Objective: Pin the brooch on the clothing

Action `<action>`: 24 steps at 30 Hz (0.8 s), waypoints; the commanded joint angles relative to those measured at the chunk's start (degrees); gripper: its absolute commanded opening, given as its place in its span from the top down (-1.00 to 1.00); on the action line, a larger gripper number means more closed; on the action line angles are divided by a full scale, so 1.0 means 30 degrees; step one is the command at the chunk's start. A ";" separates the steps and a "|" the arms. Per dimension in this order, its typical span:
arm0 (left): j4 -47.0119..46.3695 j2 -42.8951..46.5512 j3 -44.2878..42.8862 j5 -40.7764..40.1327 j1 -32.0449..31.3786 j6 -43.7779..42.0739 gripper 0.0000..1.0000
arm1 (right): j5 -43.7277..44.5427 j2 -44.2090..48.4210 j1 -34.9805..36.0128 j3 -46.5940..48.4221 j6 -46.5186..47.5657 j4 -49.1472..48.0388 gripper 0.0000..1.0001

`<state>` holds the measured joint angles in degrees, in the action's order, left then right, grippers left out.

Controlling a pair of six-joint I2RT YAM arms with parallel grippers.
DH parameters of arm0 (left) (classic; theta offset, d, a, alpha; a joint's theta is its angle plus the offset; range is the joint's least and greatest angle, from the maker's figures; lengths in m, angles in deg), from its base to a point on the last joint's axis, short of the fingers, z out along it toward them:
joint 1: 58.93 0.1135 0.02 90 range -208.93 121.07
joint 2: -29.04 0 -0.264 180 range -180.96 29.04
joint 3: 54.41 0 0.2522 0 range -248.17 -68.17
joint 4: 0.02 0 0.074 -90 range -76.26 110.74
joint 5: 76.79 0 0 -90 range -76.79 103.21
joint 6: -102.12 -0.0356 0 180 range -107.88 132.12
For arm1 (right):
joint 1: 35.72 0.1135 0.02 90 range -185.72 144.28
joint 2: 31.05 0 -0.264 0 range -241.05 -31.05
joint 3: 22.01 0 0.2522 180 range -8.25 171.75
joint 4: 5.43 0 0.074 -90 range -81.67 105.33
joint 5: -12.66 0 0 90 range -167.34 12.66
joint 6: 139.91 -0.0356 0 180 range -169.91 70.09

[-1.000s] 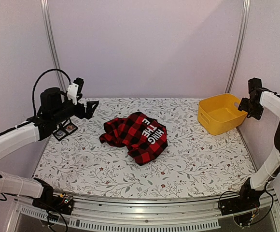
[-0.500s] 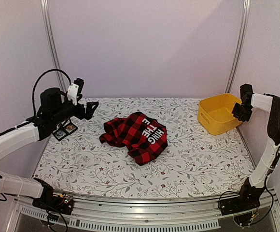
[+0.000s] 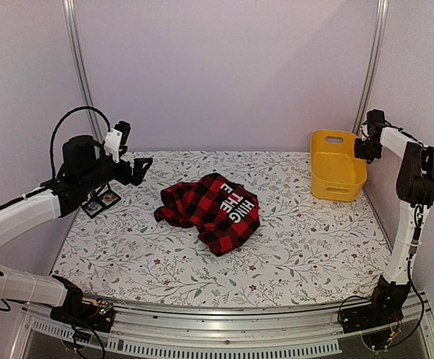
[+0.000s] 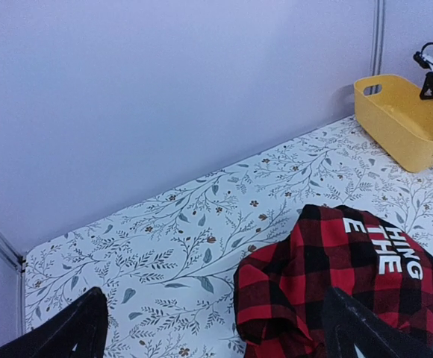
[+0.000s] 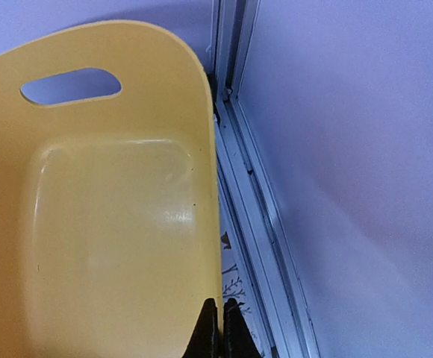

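Note:
The clothing [image 3: 211, 211], a red-and-black checked shirt with white letters, lies crumpled mid-table and fills the lower right of the left wrist view [image 4: 328, 276]. No brooch shows in any view. My left gripper [image 3: 139, 167] hovers open above the table, left of the shirt, and holds nothing; its fingertips [image 4: 78, 332] frame bare cloth and shirt edge. My right gripper [image 3: 361, 149] is at the far right, shut on the right rim of the yellow basket [image 3: 337, 168]. In the right wrist view the gripper [image 5: 221, 317] pinches that rim with the basket [image 5: 112, 224] standing on the table, its inside showing.
A small black stand [image 3: 101, 200] sits on the floral table cover [image 3: 277, 254] under the left arm. Metal frame posts and walls close in the back and sides; one rail [image 5: 246, 194] runs right beside the basket.
My right gripper swung in to the basket's rim and shut on it; the basket turned on the table so that its handled ends now face back and front. The left arm and shirt stayed put.

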<state>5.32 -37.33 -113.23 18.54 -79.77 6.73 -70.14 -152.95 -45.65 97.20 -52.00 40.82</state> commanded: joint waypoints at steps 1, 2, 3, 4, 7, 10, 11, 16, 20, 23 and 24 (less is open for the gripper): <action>0.0368 -0.0025 -0.0747 -0.0283 -0.0161 -0.0249 -0.99 | 0.0199 -0.1792 -0.0087 0.2745 0.4366 -0.0112 1.00; 0.0449 -0.0025 -0.0838 -0.0280 -0.0153 -0.0236 -0.99 | 0.0235 -0.1985 -0.0087 0.3000 0.5151 -0.0178 1.00; 0.0551 -0.0026 -0.0904 -0.0280 -0.0159 -0.0227 -0.99 | 0.0599 -0.2229 -0.0087 0.3314 0.6222 -0.0157 1.00; 0.0640 -0.0026 -0.0971 -0.0280 -0.0178 -0.0226 -0.99 | 0.1124 -0.2366 -0.0087 0.3584 0.6894 -0.0136 1.00; 0.0786 -0.0024 -0.1035 -0.0413 -0.0174 -0.0241 -0.99 | 0.2998 -0.2782 -0.0082 0.4166 0.8163 -0.0313 0.86; 0.0787 -0.0122 -0.1049 -0.0404 -0.0185 -0.0136 -0.99 | 0.5038 -0.3024 -0.0071 0.4492 0.8598 -0.0574 0.27; 0.0787 -0.0177 -0.1077 -0.0361 -0.0184 -0.0097 -0.99 | 0.5685 -0.3004 -0.0059 0.4526 0.8561 -0.0602 0.09; 0.0787 -0.0416 -0.1254 0.0101 -0.0221 0.0253 -0.99 | 0.7379 -0.1468 0.0788 0.4518 0.8122 -0.0530 -0.16; 0.0690 -0.0549 -0.1299 0.0157 -0.0218 0.0395 -0.99 | 0.4968 0.1254 0.3756 0.2443 0.7018 -0.0257 -0.15; 0.0536 -0.0597 -0.1299 0.0253 -0.0260 0.0503 -0.99 | 0.1550 0.2854 0.6622 -0.0663 0.6939 -0.1343 -0.13; 0.0503 -0.0599 -0.1299 0.0296 -0.0268 0.0503 -0.99 | 0.0734 0.3262 0.7453 -0.1458 0.6842 -0.1826 -0.11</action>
<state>7.26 -38.53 -115.72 18.56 -79.77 7.58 -55.71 -151.03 -35.42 100.37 -29.72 39.42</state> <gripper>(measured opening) 0.996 0.570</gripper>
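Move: The right hand's shut fingers are on the yellow basket's right rim, with the basket's middle about 12 cm left, 3 cm back and 6 cm lower. The clothing lies spread on the table, roughly 67 cm left of this hand, 18 cm back and 13 cm below. From the idle left hand, the basket is some 80 cm to the right, 16 cm farther out and 19 cm lower. Still pinching the basket's right rim, the right hand eases 3 cm forward, opens, then rises leftward about 10 cm. ##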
